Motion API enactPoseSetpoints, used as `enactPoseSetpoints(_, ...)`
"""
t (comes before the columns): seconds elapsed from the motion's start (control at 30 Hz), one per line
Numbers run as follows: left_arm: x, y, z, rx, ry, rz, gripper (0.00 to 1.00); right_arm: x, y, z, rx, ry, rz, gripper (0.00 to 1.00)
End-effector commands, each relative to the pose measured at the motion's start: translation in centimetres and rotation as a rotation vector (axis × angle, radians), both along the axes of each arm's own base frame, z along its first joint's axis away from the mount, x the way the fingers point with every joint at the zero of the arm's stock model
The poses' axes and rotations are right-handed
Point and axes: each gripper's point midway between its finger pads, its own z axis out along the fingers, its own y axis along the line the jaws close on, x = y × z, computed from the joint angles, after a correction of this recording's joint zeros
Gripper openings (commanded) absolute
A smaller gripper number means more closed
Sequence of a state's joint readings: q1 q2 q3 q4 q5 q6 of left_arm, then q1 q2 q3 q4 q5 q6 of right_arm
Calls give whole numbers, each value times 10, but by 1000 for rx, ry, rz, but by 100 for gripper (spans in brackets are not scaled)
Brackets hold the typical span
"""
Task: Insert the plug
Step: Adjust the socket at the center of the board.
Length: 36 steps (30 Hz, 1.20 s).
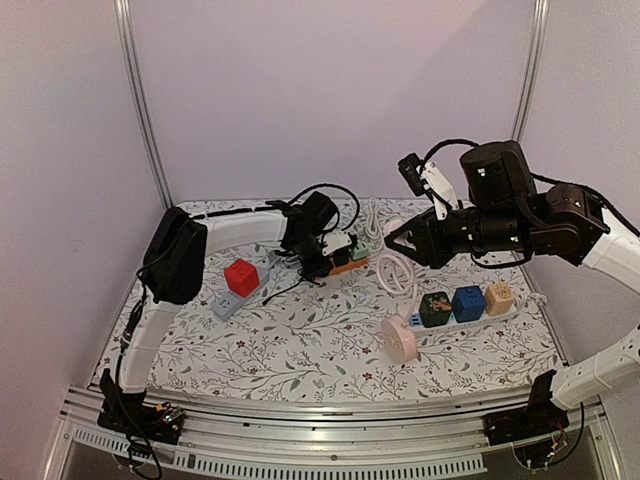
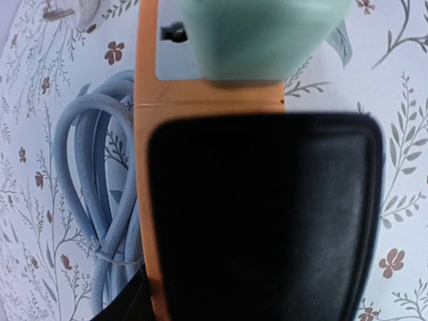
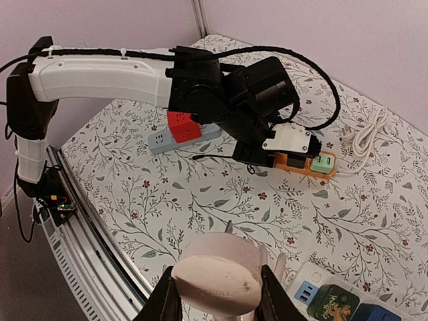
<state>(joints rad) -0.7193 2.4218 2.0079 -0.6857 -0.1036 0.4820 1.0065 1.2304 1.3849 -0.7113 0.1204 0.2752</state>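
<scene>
My left gripper point(image 1: 322, 258) point(image 3: 277, 150) is down over the orange power strip point(image 1: 348, 265) point(image 2: 144, 87) point(image 3: 294, 162). It is shut on a black plug point(image 2: 264, 221) that sits on the strip next to a mint-green plug point(image 1: 362, 248) point(image 2: 261, 37) point(image 3: 324, 162). Its fingers are mostly hidden behind the black plug. My right gripper point(image 1: 395, 238) point(image 3: 217, 294) hangs above the table, shut on a round pale pink plug point(image 3: 217, 277) point(image 1: 392, 229) whose prongs point away from the wrist camera.
A grey strip point(image 1: 228, 300) point(image 3: 157, 142) with a red cube plug point(image 1: 240, 277) point(image 3: 184, 126) lies at the left. A white strip point(image 1: 455, 322) point(image 3: 304, 287) carries green, blue and tan cube plugs, and a pink piece point(image 1: 400, 338) hangs by its cord from my right gripper. Coiled white cable point(image 1: 395, 268) lies between the strips.
</scene>
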Motion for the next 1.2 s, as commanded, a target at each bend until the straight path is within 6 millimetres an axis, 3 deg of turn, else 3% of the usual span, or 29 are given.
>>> enactPoseSetpoints(0.0,6,-6,-6,-38,41,36,49,4,1,27,67,-38,-7,0)
enactPoseSetpoints(0.13,-4,-13,36,-119,43,5,81,4,-1,26,65,-35,-17,0)
enactPoseSetpoints(0.2,-13,-14,67,-166,38,-25,92,5,-1,25,60,-36,-19,0)
enactPoseSetpoints(0.3,-33,-6,114,-207,34,-63,98,6,4,20,47,-29,-12,0)
enactPoseSetpoints(0.43,-68,34,152,-221,45,-63,98,9,13,11,18,-18,7,0)
enactPoseSetpoints(0.47,-78,48,170,-237,30,-59,98,10,14,10,16,-19,9,0)
enactPoseSetpoints(0.53,-93,80,173,-227,42,-26,98,12,18,7,0,-20,19,0)
enactPoseSetpoints(0.7,-138,169,132,-71,106,95,98,18,33,1,-23,-10,54,0)
enactPoseSetpoints(0.87,-185,212,80,45,221,127,100,22,48,-8,-45,14,89,0)
enactPoseSetpoints(0.93,-188,221,64,53,243,156,100,22,52,-11,-48,22,96,0)
enactPoseSetpoints(1.17,-152,232,30,-10,266,320,97,21,49,-16,-47,43,84,0)
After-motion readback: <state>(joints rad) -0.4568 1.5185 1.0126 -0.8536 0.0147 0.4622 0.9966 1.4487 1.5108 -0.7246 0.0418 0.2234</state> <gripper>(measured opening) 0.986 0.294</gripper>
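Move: To the left hand's left and somewhat back, the middle of the light-blue strip lies about 17 cm left and 7 cm back, at about finger height; the red cube on it is 18 cm left, 6 cm back and some 4 cm higher. The orange strip, still gripped near its left end, has its middle about 7 cm right and 2 cm ahead. From the right hand the light-blue strip is roughly 29 cm left, 16 cm ahead and 31 cm down. Letting go of the orange strip's left end, the left hand opens wide, rises some 20 cm clear, swings about 23 cm left and 18 cm back, then sinks to just short of the light-blue strip's near end, fingers open and tipped steeper. Keeping its grip on the pink plug, the right hand eases about 5 cm left and 3 cm down. ##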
